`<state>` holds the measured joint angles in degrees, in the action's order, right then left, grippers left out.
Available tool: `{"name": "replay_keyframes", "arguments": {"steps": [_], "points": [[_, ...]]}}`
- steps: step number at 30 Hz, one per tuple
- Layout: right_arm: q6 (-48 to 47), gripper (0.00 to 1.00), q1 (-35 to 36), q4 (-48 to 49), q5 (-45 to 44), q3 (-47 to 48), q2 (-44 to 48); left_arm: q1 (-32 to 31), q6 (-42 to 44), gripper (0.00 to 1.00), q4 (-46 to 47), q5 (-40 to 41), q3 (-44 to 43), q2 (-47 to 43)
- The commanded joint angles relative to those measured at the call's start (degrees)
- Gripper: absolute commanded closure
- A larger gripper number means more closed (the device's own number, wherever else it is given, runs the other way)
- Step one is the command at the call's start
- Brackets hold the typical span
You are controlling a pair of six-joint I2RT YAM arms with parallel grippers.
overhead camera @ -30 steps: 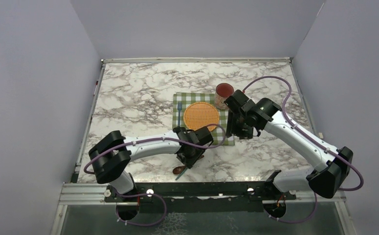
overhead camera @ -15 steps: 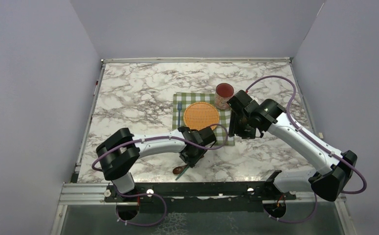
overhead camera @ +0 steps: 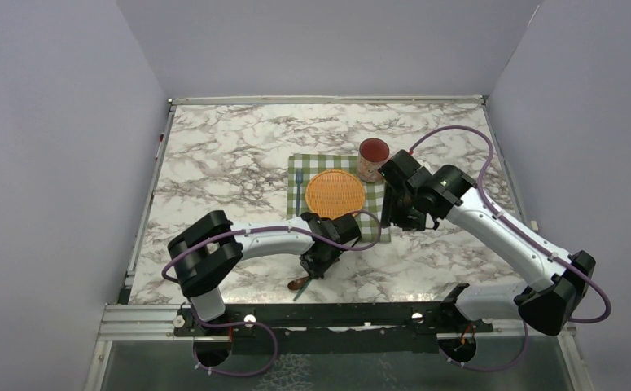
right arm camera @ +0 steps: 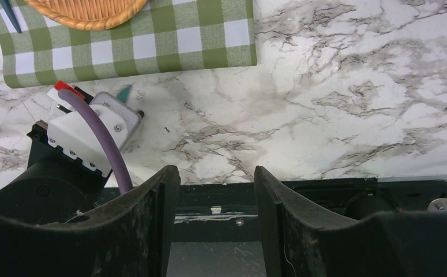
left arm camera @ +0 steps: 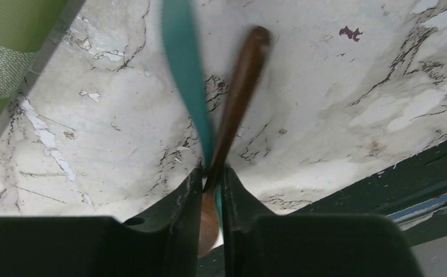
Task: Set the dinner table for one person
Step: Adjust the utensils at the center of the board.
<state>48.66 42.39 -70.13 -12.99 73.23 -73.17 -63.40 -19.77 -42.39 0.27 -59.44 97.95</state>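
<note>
On the dinner table (overhead camera: 214, 163) lies a green checked cloth (overhead camera: 302, 163) with an orange woven plate (overhead camera: 334, 192), a blue fork (overhead camera: 299, 187) left of it and a red cup (overhead camera: 373, 155) at its far right corner. Near the front edge, a brown wooden spoon (left arm camera: 241, 86) and a teal utensil (left arm camera: 183, 69) lie crossed. My left gripper (left arm camera: 212, 170) is down over them (overhead camera: 310, 267), jaws pressed in on the spoon's neck with the teal utensil also between them. My right gripper (right arm camera: 217, 173) hovers open and empty right of the cloth (overhead camera: 395, 218).
The table's dark metal front frame (left arm camera: 417, 179) runs just past the spoon's bowl (overhead camera: 298, 283). In the right wrist view the left arm's wrist (right arm camera: 88, 133) sits below the cloth's near edge (right arm camera: 180, 40). Grey walls enclose the table on three sides.
The left jaws have narrowed around the spoon and teal utensil, and the left arm's elbow has swung right. The right arm has barely shifted.
</note>
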Motion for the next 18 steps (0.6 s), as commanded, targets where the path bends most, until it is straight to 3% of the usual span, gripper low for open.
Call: {"name": "replay_keyframes", "arguments": {"steps": [1,9,18], "points": [[1.1,0.45,0.1,-0.4,-1.8,1.0,1.8,-0.3,0.3,0.84,1.4,-1.5,-0.1,1.1],[0.9,0.46,0.2,0.3,-1.6,0.2,1.9,-0.2,0.9,0.98,-1.5,-0.7,-3.3,0.3],[1.2,0.46,0.1,0.7,-2.3,0.0,1.9,-0.2,1.9,1.00,-4.8,-0.7,-6.6,-0.1]]}}
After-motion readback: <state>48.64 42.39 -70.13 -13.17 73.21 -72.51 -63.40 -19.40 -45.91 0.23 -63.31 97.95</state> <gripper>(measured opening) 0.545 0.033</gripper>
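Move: Between the left hand's still parted pads, at about pad height, lie the crossed spoon and knife, their middles some 2 to 3 cm to its right and at most 1 cm ahead. From that hand the woven plate is about 20 cm ahead and 6 cm right; the fork on the mat is about 21 cm ahead and 3 cm left. From the right hand, the spoon lies roughly 9 cm back, 19 cm left and 17 cm below. Closing almost fully, the left fingers pinch the spoon and the knife together near where they cross. While still closing, the hand begins to rise, about 1.5 cm straight up from the table with a slight drift to the right; the wrist keeps pointing down and doesn't turn. ##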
